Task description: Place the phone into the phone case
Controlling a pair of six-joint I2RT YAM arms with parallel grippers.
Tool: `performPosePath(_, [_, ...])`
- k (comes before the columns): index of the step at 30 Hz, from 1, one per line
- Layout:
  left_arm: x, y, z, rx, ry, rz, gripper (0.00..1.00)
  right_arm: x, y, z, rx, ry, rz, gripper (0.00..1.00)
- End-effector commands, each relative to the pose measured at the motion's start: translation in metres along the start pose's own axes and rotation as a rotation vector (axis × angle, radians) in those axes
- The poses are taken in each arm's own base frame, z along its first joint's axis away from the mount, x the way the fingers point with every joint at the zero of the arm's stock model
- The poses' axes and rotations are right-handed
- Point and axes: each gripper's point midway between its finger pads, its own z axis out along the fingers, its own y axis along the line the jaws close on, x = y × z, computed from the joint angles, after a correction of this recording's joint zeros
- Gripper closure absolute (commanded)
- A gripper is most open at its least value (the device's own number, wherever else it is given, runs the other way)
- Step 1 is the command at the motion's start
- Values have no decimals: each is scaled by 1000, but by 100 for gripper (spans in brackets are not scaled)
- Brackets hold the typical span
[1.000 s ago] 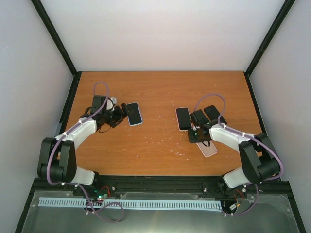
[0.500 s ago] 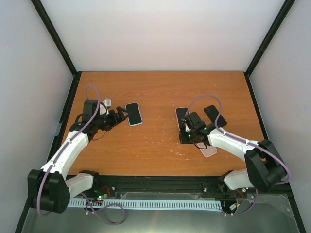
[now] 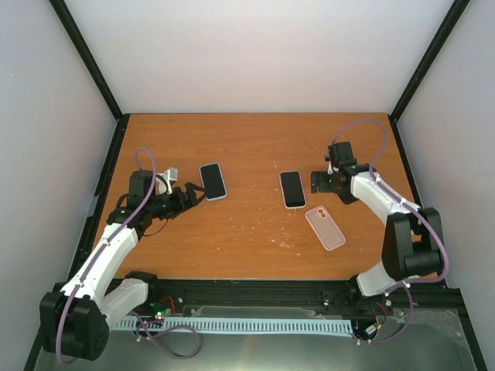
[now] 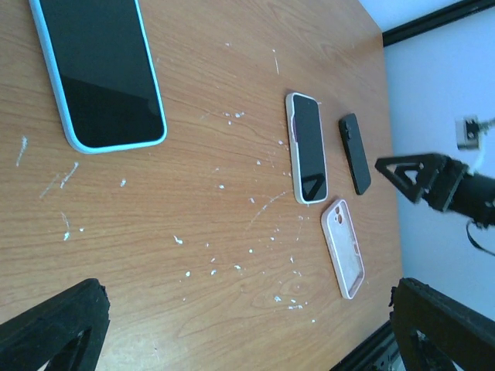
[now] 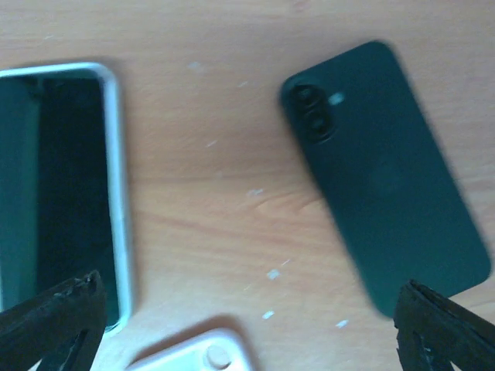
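Observation:
The phone (image 5: pixel 387 178) is black, uncased, and lies face down with its camera lenses up; the left wrist view shows the phone (image 4: pixel 355 153) as a dark bar. The empty pink phone case (image 3: pixel 325 227) lies open side up nearer the front, also seen as the case (image 4: pixel 343 247) and its corner (image 5: pixel 193 357). My right gripper (image 3: pixel 323 182) hovers open just above the phone, largely covering it from above; nothing sits between the jaws of the right gripper (image 5: pixel 247 332). My left gripper (image 3: pixel 186 197) stands open and empty on the left side, well apart from both; its jaws frame bare wood around (image 4: pixel 247 332).
A phone in a white case (image 3: pixel 291 188) lies screen up between the arms, just left of the black phone (image 5: pixel 54 193). A phone in a light-blue case (image 3: pixel 213 181) lies beside the left gripper (image 4: pixel 104 69). White flecks dot the wooden table (image 3: pixel 255 147).
My right gripper has opened and swung from over the pink case back and to the right, above the black phone. The left arm has drawn slightly back toward the front left.

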Motion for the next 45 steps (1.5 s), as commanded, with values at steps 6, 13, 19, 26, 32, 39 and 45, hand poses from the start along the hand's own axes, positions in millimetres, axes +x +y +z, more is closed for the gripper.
performPosePath(6, [-1, -11, -5, 49, 0, 80, 0, -24, -64, 43, 140, 137, -33, 0])
performPosePath(13, [2, -9, -1, 58, 12, 97, 1, -19, -72, 76, 113, 254, -249, 2])
performPosePath(19, [4, -10, 0, 67, 31, 101, 1, -20, -85, 89, 52, 266, -260, 2])
performPosePath(26, [4, -8, 2, 60, 35, 93, 1, -7, -95, 107, -20, 325, -231, 4])
performPosePath(32, [3, -9, 2, 63, 36, 93, 0, 4, -92, 111, -67, 361, -190, 7])
performPosePath(39, [2, -13, -1, 71, 25, 82, 1, 13, -83, 106, -118, 370, -86, 16])
performPosePath(45, [3, -22, -7, 110, 11, 80, 1, 11, -81, 92, -83, 314, 44, 30])
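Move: The black phone, lying back-up, is about 9 cm to the right of my right hand, 6 cm ahead and 8 cm below. The pale-cased phone lies some 11 cm to my left and 5 cm ahead; the pink case's middle is about 2 cm to the right and 10 cm back, both on the table some 8 cm below. From my idle left hand the black phone is roughly 53 cm right, 11 cm ahead and 15 cm down. I sweep my open right hand about 8 cm right, 7 cm forward and 8 cm down, away from the pale-cased phone, until the fingers straddle the black phone low over the table. On the way I tip the fingers some 15 degrees closer to vertical and turn them slightly counter-clockwise, then begin closing them onto the phone's long sides. ##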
